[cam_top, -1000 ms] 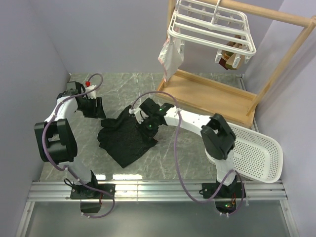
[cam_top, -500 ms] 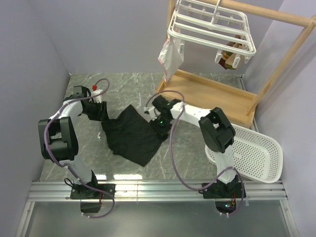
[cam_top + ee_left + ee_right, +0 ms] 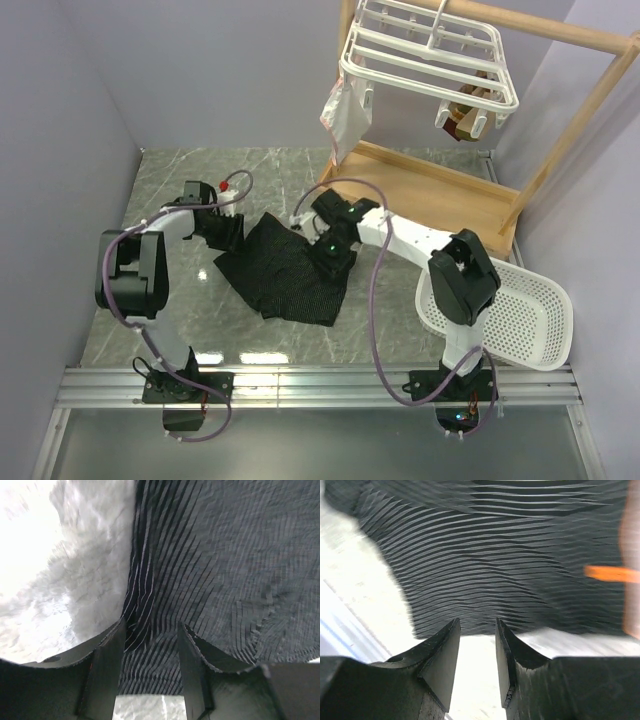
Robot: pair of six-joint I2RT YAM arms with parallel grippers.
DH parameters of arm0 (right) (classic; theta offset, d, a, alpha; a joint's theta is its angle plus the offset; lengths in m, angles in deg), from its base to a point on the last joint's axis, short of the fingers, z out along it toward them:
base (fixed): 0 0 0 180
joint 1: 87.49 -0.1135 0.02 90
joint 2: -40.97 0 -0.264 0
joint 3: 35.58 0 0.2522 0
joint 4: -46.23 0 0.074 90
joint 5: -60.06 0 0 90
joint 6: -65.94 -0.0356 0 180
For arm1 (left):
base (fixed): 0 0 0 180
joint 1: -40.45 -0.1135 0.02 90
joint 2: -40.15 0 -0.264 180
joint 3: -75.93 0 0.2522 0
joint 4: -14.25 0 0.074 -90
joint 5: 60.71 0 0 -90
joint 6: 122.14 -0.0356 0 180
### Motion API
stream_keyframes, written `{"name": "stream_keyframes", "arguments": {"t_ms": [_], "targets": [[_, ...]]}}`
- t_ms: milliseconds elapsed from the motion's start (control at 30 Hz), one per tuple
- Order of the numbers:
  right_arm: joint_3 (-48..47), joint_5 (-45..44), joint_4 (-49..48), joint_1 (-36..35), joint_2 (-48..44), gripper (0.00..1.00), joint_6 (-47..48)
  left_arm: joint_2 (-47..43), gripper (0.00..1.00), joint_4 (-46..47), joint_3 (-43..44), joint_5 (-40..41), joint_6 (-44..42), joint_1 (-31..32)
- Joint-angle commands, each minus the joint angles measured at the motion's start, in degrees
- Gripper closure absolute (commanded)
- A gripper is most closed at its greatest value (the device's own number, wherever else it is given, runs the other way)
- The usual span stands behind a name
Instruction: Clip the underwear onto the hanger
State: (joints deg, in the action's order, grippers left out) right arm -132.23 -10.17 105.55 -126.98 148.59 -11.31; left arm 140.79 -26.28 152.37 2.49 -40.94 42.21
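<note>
The black underwear (image 3: 290, 278) lies spread flat on the marble table between my two arms. My left gripper (image 3: 230, 232) is at its left corner. In the left wrist view its jaws (image 3: 152, 626) stand open astride the ribbed fabric (image 3: 225, 570), which runs between the fingers unpinched. My right gripper (image 3: 335, 262) is low at the cloth's right edge. In the right wrist view it (image 3: 477, 621) is open with bare table between the fingers. The fabric (image 3: 495, 555) lies just past the tips. The white hanger (image 3: 430, 60) hangs at the upper right.
A wooden frame (image 3: 590, 95) with a tray base (image 3: 430, 195) carries the hanger. A whitish pouch (image 3: 345, 115) and a small brown item (image 3: 462, 115) dangle from the hanger's clips. A white perforated basket (image 3: 515, 310) sits at the right. Grey walls close in left and right.
Both arms moved right, and the underwear slid right with them and spread out flatter. The right jaws have opened a little and stand clear of the cloth.
</note>
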Motion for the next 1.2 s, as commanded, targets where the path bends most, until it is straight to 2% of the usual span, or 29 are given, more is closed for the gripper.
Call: {"name": "stream_keyframes", "arguments": {"t_ms": [0, 233, 433, 500, 600, 667, 767, 833, 867, 900, 933, 967, 1033, 1100, 1167], "targets": [[3.7, 2.6, -1.3, -2.7, 1.2, 0.58, -1.0, 3.6, 0.49, 0.1, 1.5, 2.1, 1.9, 0.0], [6.9, 1.7, -0.5, -3.2, 3.7, 0.58, 0.4, 3.3, 0.5, -5.2, -0.4, 2.9, 0.9, 0.0], [13.2, -1.8, 1.0, -3.0, 0.2, 0.58, 3.7, 3.4, 0.52, -9.2, -1.2, 0.2, -0.3, 1.1], [13.5, -3.3, 1.7, -2.8, -2.2, 0.57, 4.2, 2.7, 0.52, -11.8, 0.2, -3.7, 0.5, 2.3], [11.4, -6.1, 3.4, -2.1, -4.9, 0.56, 5.3, 1.9, 0.53, -14.0, 0.7, -4.6, 1.6, 4.6], [10.0, -6.8, 4.8, -1.5, -7.3, 0.54, 5.8, 1.4, 0.52, -15.2, 0.9, -4.7, 2.0, 5.1], [9.2, -6.1, 5.8, 0.7, -13.5, 0.45, 6.1, -2.3, 0.49, -15.2, 2.3, -4.3, 2.3, 4.0], [9.0, -5.7, 5.2, 3.1, -17.4, 0.37, 5.9, -6.6, 0.4, -11.5, 3.1, -8.0, 2.0, 1.2], [9.1, -5.5, 4.7, 4.2, -22.0, 0.36, 5.9, -12.3, 0.36, -9.3, 2.9, -9.5, 2.8, -0.1], [9.7, -5.2, 2.6, 6.5, -24.8, 0.29, 5.6, -15.6, 0.13, -3.3, 1.8, -11.4, 3.6, -3.0], [10.4, -5.3, 1.3, 7.9, -27.7, 0.25, 5.0, -18.9, 0.02, -0.3, 1.0, -13.6, 4.2, -4.0], [10.9, -5.6, 0.0, 8.9, -33.0, 0.23, 4.8, -24.9, 0.01, 2.8, 0.0, -14.4, 5.3, -4.3], [12.3, -7.2, -3.2, 11.3, -38.2, 0.19, 4.5, -31.3, 0.01, 11.1, -0.3, -15.3, 6.7, -3.6], [12.0, -7.5, -4.7, 13.0, -43.5, 0.18, 4.4, -33.4, 0.01, 14.5, 1.1, -15.6, 11.1, -2.2], [11.4, -6.9, -7.6, 15.0, -48.0, 0.16, 2.6, -34.2, 0.01, 17.9, 3.8, -14.3, 12.7, 3.5]]}}
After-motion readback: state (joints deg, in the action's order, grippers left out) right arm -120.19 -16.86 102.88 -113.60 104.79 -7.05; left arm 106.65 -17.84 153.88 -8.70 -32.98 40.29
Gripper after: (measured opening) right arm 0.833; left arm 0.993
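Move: The underwear lies spread with its middle about 13 cm to the right of the left hand, 7 cm nearer the base and 2 cm lower; its left leg edge is almost under those fingers. From the right hand the same middle is some 11 cm left, level fore and aft, and 6 cm down. Its orange tag sits about 5 cm ahead and 2 cm left of the right hand, with the wooden tray's middle roughly 18 cm ahead and 18 cm right. The underwear's left leg is pressed by the left fingertips, which sink slightly, then drag it some 5 cm back and a little right; its right leg is smoothed rightward by the right fingertips after that hand goes down and back about 5 cm. Both then lift off high, the right also swinging right, fingers opening and tilting up. ##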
